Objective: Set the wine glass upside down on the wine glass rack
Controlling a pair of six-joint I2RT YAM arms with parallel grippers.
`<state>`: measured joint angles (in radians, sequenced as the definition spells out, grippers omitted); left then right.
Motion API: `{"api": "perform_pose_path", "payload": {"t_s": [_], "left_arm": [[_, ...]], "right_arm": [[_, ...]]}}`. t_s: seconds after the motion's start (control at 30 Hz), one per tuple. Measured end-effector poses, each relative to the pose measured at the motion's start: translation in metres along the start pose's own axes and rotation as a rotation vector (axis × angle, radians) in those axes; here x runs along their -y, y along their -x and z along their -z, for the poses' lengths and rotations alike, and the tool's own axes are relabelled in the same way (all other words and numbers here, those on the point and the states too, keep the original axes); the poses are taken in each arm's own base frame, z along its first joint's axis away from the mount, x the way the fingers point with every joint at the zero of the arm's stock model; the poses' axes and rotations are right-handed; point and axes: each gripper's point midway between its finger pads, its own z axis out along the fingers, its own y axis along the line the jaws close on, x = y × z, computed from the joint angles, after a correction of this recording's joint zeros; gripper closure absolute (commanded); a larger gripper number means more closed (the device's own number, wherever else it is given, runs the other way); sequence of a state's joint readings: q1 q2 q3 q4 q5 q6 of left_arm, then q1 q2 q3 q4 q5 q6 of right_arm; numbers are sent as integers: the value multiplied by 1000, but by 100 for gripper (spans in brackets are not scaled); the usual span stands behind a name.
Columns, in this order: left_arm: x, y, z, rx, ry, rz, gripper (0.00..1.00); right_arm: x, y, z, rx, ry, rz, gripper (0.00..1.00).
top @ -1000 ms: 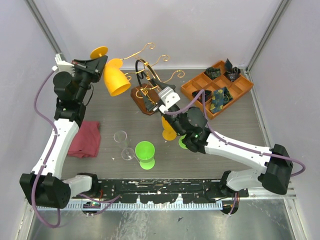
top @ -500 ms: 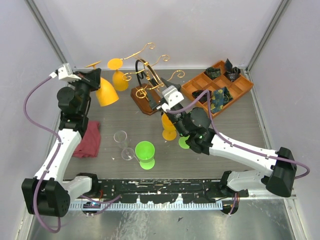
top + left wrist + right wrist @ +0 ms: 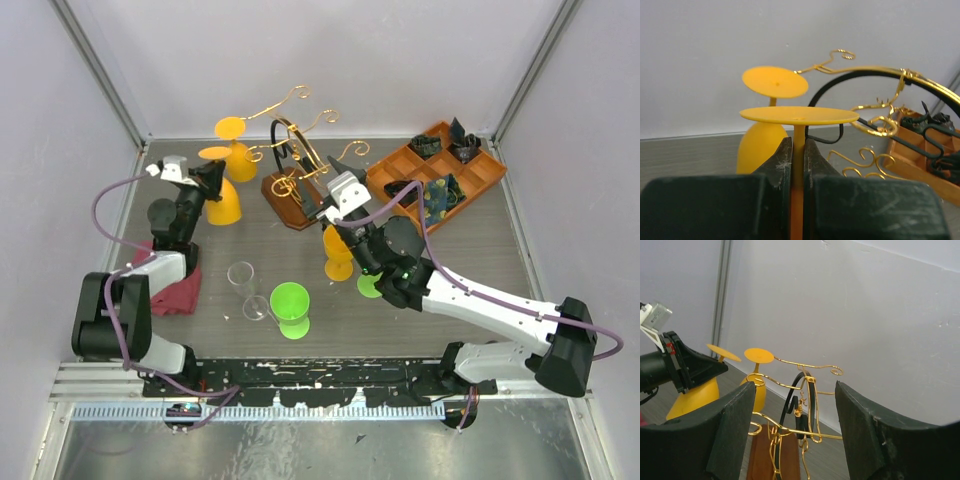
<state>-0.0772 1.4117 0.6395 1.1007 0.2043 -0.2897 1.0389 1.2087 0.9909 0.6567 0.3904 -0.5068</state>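
Observation:
An orange wine glass (image 3: 222,203) is upside down, foot up, just left of the wine glass rack (image 3: 297,152), and my left gripper (image 3: 206,178) is shut on its stem (image 3: 798,135). Its flat foot (image 3: 799,115) sits just above the jaws. The rack has gold wire arms (image 3: 790,387), a dark hoop and a brown wooden base (image 3: 290,200). A second orange glass (image 3: 231,129) hangs inverted on the rack's left arm (image 3: 762,145). My right gripper (image 3: 328,165) stands open and empty over the rack's right side, with the rack between its fingers (image 3: 795,415) in the wrist view.
Another orange glass (image 3: 338,256) and a green foot (image 3: 370,286) stand beside the right arm. A green glass (image 3: 290,303) and one clear glass (image 3: 241,273) are near the front. A red cloth (image 3: 166,281) lies at the left and an orange compartment tray (image 3: 480,175) at the back right.
My left arm has come down and in, bringing the orange glass from high and tilted to low and foot-up beside the rack. The right gripper has shifted only slightly.

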Motion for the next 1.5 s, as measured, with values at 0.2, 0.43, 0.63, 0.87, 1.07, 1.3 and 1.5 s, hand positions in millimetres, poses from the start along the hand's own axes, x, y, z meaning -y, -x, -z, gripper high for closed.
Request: {"api": "perform_pose_path", "payload": {"t_s": [0.2, 0.43, 0.63, 0.87, 1.07, 1.3, 1.5], "left_arm": [[10, -18, -1, 12, -91, 6, 100], [30, -2, 0, 75, -192, -20, 100], [44, -14, 0, 49, -245, -9, 100], [55, -40, -1, -6, -276, 11, 100], [64, -44, -8, -3, -301, 13, 100], [72, -47, -19, 7, -325, 15, 100], [83, -59, -29, -1, -348, 17, 100]], "right_arm": [[5, 1, 2, -4, -14, 14, 30], [5, -2, 2, -18, -18, 22, 30], [4, -6, 3, -30, -16, 27, 30], [3, -10, 4, -47, -8, 35, 30], [2, -13, 4, -60, -9, 39, 30], [1, -18, 4, -73, -9, 45, 30], [1, -21, 4, -85, -14, 50, 30]]}}
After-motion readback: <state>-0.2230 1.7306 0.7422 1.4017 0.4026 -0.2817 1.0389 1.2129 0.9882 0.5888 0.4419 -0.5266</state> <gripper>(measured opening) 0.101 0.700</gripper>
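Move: The left hand already holds the upside-down orange wine glass by its stem. The rack's middle left hook is about 10 cm to its right and 3 cm ahead, about level with the fingers. The hanging glass stands some 8 cm ahead and 3 cm right, its middle 5 cm lower; the near left hook is about 14 cm right and 4 cm back. From the right hand, the middle left hook lies roughly 17 cm ahead, 14 cm left and 15 cm below. Rightward, about 10 cm, the left hand carries the upside-down wine glass past the near side of the hanging glass to the rack's middle left hook. After a brief dip and recovery it sinks to end some 3 cm lower, turning clockwise about 20 degrees, first easing back slightly, then forward again. The fingers keep their pinch on the stem just under the foot. ##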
